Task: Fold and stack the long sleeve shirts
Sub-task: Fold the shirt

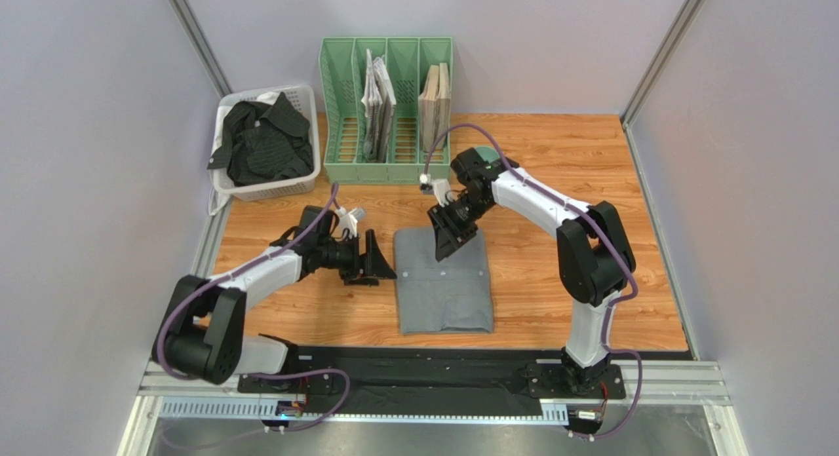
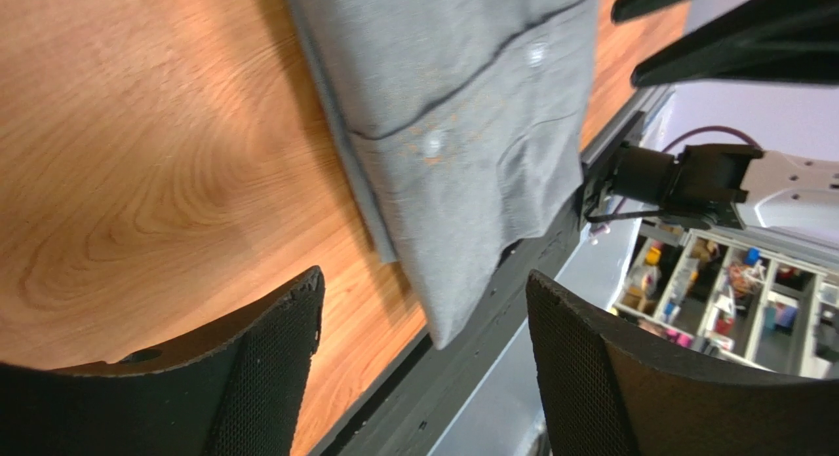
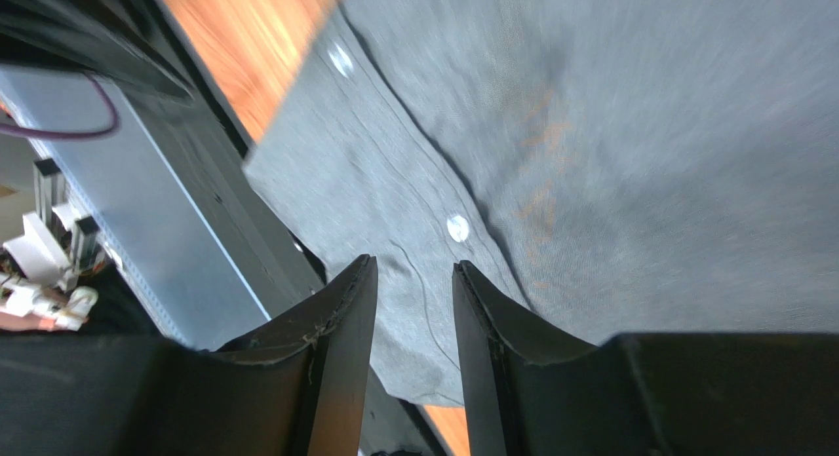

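The mid-grey shirt [image 1: 443,284] lies folded in a rectangle on the wooden table, near the front edge. It also shows in the left wrist view [image 2: 463,112] and in the right wrist view [image 3: 640,132], with buttons visible. The black striped shirt [image 1: 264,140] lies crumpled in a white basket at the back left. My left gripper [image 1: 379,264] [image 2: 423,289] is wide open and empty, just left of the grey shirt. My right gripper [image 1: 453,235] [image 3: 414,269] hovers over the grey shirt's far end, jaws a narrow gap apart with nothing between them.
The white basket [image 1: 266,189] stands at the back left. A green slotted file rack [image 1: 386,112] with flat items in its slots stands at the back centre. A black strip [image 1: 443,363] runs along the table's front edge. Walls close in left and right.
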You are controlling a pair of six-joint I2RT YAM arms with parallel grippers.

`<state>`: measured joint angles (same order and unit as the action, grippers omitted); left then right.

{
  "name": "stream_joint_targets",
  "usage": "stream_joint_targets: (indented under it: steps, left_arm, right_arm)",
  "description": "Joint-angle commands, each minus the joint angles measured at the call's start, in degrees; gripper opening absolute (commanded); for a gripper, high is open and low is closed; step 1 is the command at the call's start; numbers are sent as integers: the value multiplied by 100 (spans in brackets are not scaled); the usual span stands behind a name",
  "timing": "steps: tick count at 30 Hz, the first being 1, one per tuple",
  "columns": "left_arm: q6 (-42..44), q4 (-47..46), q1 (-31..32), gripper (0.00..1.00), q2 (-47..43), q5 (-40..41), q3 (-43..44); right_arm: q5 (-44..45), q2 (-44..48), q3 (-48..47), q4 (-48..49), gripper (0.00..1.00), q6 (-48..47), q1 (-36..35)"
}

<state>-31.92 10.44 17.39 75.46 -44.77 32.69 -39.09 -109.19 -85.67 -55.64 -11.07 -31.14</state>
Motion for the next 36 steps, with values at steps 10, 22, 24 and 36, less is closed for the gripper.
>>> stream_joint_targets:
  steps: [10,22,24,36]
  left_arm:
    - [-138,-1832,45,72,2217,-365,106]
    - [-228,-2363,415,49,2816,-453,396]
    - [-34,-1847,406,36,2633,-480,641]
    - [3497,3794,730,0,1253,925,3609]
  right_arm:
    - [499,-656,894,466,35,0,195]
    - [411,-850,771,492,34,87,257]
    - [376,-780,771,475,34,105,266]
    - [-450,582,1157,158,38,509,2196]
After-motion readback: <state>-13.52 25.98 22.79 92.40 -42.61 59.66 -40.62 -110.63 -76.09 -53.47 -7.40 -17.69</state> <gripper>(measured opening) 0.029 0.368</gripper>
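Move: Some 12 cm to the left hand's right, about level with it fore and aft and 6 cm lower, lies the middle of the folded shirt; its left edge is only about 3 cm to that hand's right. From the right hand, the shirt's middle is about 6 cm back, straight in line sideways and 8 cm down. The green rack stands roughly 32 cm ahead of the left hand and 1 cm left; the mug is about 22 cm ahead of the right hand, 9 cm right and 5 cm lower. Sinking beside the shirt, the left hand slides some 4 cm right to its left edge, shuts its open fingers and pinches the cloth there, then lifts it about 8 cm and carries it forward, wrist tipping up. Meanwhile the right hand drops about 7 cm over the shirt, drawing slightly back and right, stays low while the left closes, then sweeps right and forward, rising a little, fingers still part open. ##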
